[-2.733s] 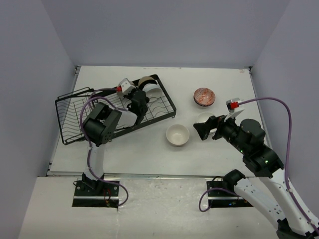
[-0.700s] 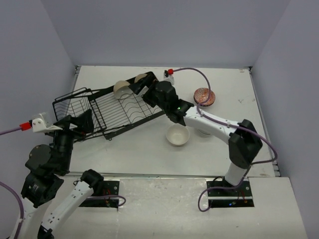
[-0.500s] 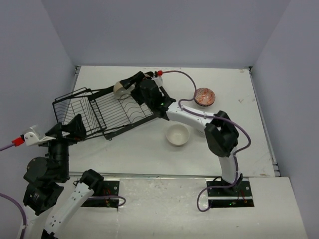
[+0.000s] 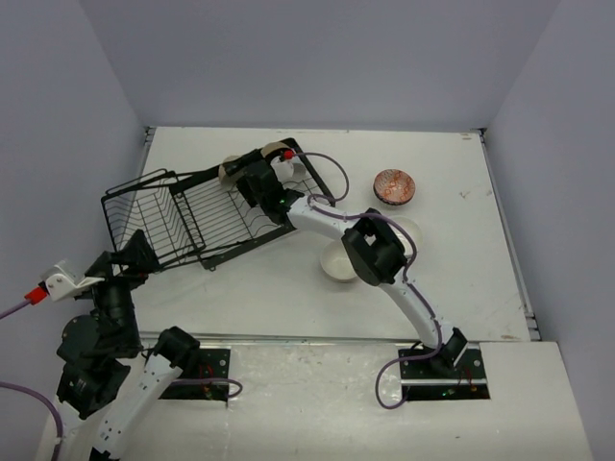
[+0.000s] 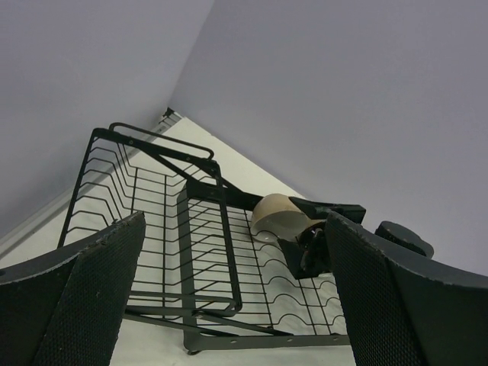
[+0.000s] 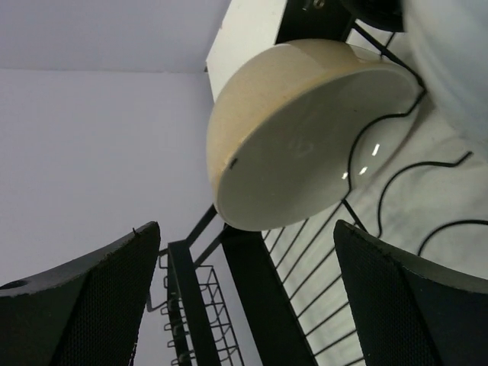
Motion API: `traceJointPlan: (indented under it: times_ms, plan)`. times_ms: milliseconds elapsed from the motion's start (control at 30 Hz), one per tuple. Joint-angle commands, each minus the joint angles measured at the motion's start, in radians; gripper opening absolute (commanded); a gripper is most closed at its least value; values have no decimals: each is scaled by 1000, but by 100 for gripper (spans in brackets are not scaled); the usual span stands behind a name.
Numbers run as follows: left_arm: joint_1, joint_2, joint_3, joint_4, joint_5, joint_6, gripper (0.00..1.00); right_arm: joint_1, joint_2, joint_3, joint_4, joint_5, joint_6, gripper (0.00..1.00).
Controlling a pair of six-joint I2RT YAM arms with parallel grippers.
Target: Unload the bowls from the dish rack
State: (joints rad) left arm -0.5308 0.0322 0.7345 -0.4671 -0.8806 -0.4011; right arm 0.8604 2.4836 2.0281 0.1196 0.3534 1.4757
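Note:
The black wire dish rack (image 4: 154, 206) lies at the table's left, tilted. A beige bowl (image 4: 231, 170) stands on edge in its far slots, and a second beige one (image 4: 277, 151) shows just behind the right arm. My right gripper (image 4: 245, 181) reaches over the rack and is open. The beige bowl (image 6: 297, 152) sits just ahead of its fingertips, with no contact, and part of a pale bowl (image 6: 457, 53) shows beside it. My left gripper (image 4: 137, 252) is open and empty, drawn back off the rack's near-left corner. It looks across the rack (image 5: 152, 213) at that beige bowl (image 5: 278, 213).
On the table right of the rack are a red-brown speckled bowl (image 4: 394, 186), a white bowl (image 4: 334, 266) and another white bowl (image 4: 411, 229), both partly hidden by the right arm. Grey walls close in the left, back and right sides.
My right gripper has slid left along the rack's far side to the beige bowl. My left arm has pulled back and up toward the near-left corner. The left gripper has opened; the right stayed open.

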Motion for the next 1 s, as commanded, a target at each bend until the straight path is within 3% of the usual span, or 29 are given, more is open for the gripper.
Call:
traceJointPlan:
  times_ms: [0,267,367,400,467,667,767,967]
  plan:
    - [-6,-11,-14,36,-38,30,100,-11,34,127,8,71,-18,95]
    - [-15,-20,-24,51,-23,36,100,-12,119,188,46,90,-11,80]
    - [-17,-21,-30,54,-9,38,100,-12,147,205,109,84,-28,70]
    - [-17,-20,-32,59,-3,44,100,-12,165,214,148,78,-57,59]
    - [-18,-17,-40,67,18,47,100,-12,185,266,173,61,-93,50]
    - [-21,-17,-43,65,37,48,100,-11,201,264,212,56,-120,32]
    - [-24,-26,-44,65,34,50,100,-11,213,282,209,42,-117,16]
    - [-29,-25,-46,64,35,53,100,-12,247,313,212,22,-97,4]
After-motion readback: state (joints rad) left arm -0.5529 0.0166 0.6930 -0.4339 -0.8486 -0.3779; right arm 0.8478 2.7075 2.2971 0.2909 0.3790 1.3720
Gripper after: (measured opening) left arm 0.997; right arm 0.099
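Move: The tan bowl at the left end of those still in the rack has its middle about 4 cm ahead of the right hand, 3 cm to its left and 4 cm lower. To the right of this hand, the white bowl stands about 11 cm off and 4 cm ahead, and the black-lined bowl 9 cm off and 10 cm ahead, both some 5 cm below. From the left hand, the tan bowl is roughly 36 cm ahead, 20 cm right and 24 cm down. The tan bowl's near upper rim is taken between the right fingertips: the open hand eases forward and somewhat left, about 5 cm in all, slowing as it goes, with the fingers tipping up some 10 degrees. Meanwhile they close from nearly wide open to almost shut and pinch the rim, one finger inside the bowl and the other against its outer side. ##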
